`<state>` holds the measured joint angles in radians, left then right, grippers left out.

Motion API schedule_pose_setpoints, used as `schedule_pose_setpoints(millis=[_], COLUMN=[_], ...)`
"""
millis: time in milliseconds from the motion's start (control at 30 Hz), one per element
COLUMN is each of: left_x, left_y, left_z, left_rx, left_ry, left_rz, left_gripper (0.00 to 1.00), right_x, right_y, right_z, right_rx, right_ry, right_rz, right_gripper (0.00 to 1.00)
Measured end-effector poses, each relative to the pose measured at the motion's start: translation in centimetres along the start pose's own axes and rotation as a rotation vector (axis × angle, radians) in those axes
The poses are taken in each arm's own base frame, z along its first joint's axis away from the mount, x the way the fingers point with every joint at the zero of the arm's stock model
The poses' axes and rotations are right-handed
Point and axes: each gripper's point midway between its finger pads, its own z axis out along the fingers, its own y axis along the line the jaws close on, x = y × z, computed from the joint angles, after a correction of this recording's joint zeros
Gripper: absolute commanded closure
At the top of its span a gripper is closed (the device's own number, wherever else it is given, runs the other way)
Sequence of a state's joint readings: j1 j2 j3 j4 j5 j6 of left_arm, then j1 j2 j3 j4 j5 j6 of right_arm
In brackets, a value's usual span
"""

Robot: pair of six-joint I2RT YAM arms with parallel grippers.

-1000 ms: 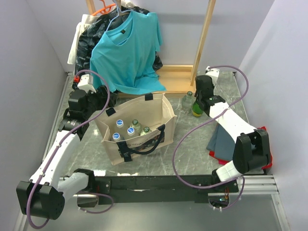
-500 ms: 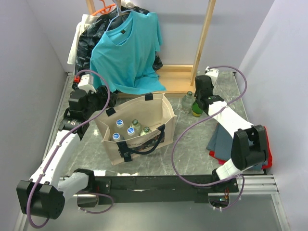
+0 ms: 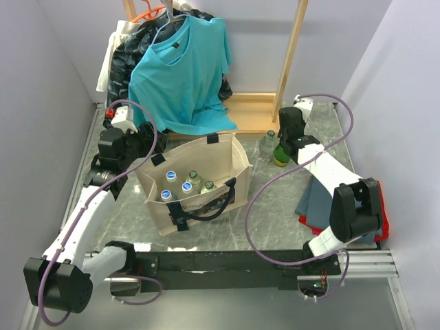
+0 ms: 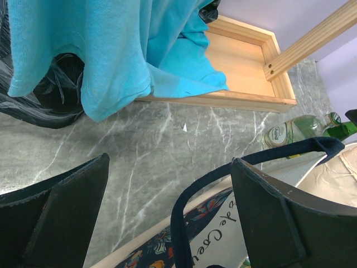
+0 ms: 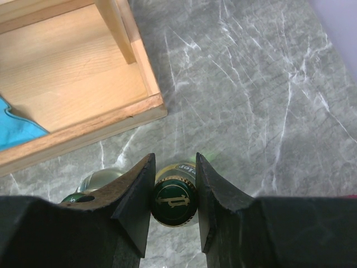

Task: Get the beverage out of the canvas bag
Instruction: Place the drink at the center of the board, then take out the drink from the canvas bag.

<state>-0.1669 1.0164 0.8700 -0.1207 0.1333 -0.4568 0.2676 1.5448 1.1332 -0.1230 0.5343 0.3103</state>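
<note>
The beige canvas bag [image 3: 206, 207] stands open mid-table with several capped bottles [image 3: 187, 185] inside. My right gripper [image 5: 174, 190] is shut on the green cap of a green beverage bottle [image 5: 174, 201], which stands upright on the table outside the bag [image 3: 280, 158]. My left gripper [image 4: 170, 167] is open at the bag's back left corner. The bag's black strap handle [image 4: 184, 212] arcs through the gap between its fingers, untouched, with the printed side [image 4: 234, 237] below.
A clear glass bottle [image 3: 267, 143] stands just left of the green one. A wooden rack base [image 5: 72, 78] lies behind them, with a teal T-shirt [image 3: 180, 69] and a black plastic bag [image 3: 134, 55] hanging over it. Folded grey and red cloths [image 3: 317, 203] lie at the right.
The right arm's elbow has shifted a little toward the left. Its gripper stays closed on the green bottle's cap. The left arm has not moved.
</note>
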Motion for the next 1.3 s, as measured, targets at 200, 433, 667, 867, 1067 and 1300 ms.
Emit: schedule_pose_setpoints(millis=[200, 433, 667, 867, 1067, 1300], left_x=[0.0, 0.0, 0.0, 0.0, 0.0, -0.2], left_y=[0.0, 0.0, 0.0, 0.0, 0.0, -0.1], left_z=[0.0, 0.0, 0.0, 0.0, 0.0, -0.2], left_rx=[0.000, 0.001, 0.001, 0.001, 0.001, 0.004], left_ry=[0.000, -0.001, -0.001, -0.001, -0.001, -0.006], left_rz=[0.000, 0.000, 0.000, 0.000, 0.000, 0.001], left_gripper=[0.04, 0.04, 0.04, 0.04, 0.04, 0.04], right_x=[-1.7, -2.9, -3.3, -5.8, -10.6, -13.1], right_y=[0.5, 0.9, 0.7, 0.4, 2.1, 7.2], right_z=[-0.1, -0.2, -0.7, -3.1, -7.0, -12.6], right_rx=[-0.012, -0.023, -0.023, -0.051, -0.195, -0.443], right_ry=[-0.035, -0.064, -0.072, -0.112, -0.168, -0.158], right_rz=[0.036, 0.057, 0.060, 0.073, 0.074, -0.024], right_gripper=[0.36, 0.32, 0.31, 0.30, 0.30, 0.29])
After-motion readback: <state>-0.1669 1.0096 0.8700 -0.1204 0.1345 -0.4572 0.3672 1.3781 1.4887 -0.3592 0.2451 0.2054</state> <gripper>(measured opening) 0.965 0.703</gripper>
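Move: The right hand still pinches the neck of the green bottle, which stands upright under it, its middle about 8 cm below the hand point. The clear bottle stands about 7 cm to the left and level with it; the wooden rack base lies roughly 22 cm left and 13 cm ahead, the canvas bag some 32 cm left and 13 cm back. From the left hand the green bottle is about 44 cm right, 10 cm ahead and 16 cm lower. Upward above all: the right hand first opens its fingers and lets go of the green bottle's neck, easing up a little and waiting there, then climbs away to some 18 cm in all. On the last stretch it swings about 8 cm left, turning counter-clockwise and tipping its fingers up slightly. ##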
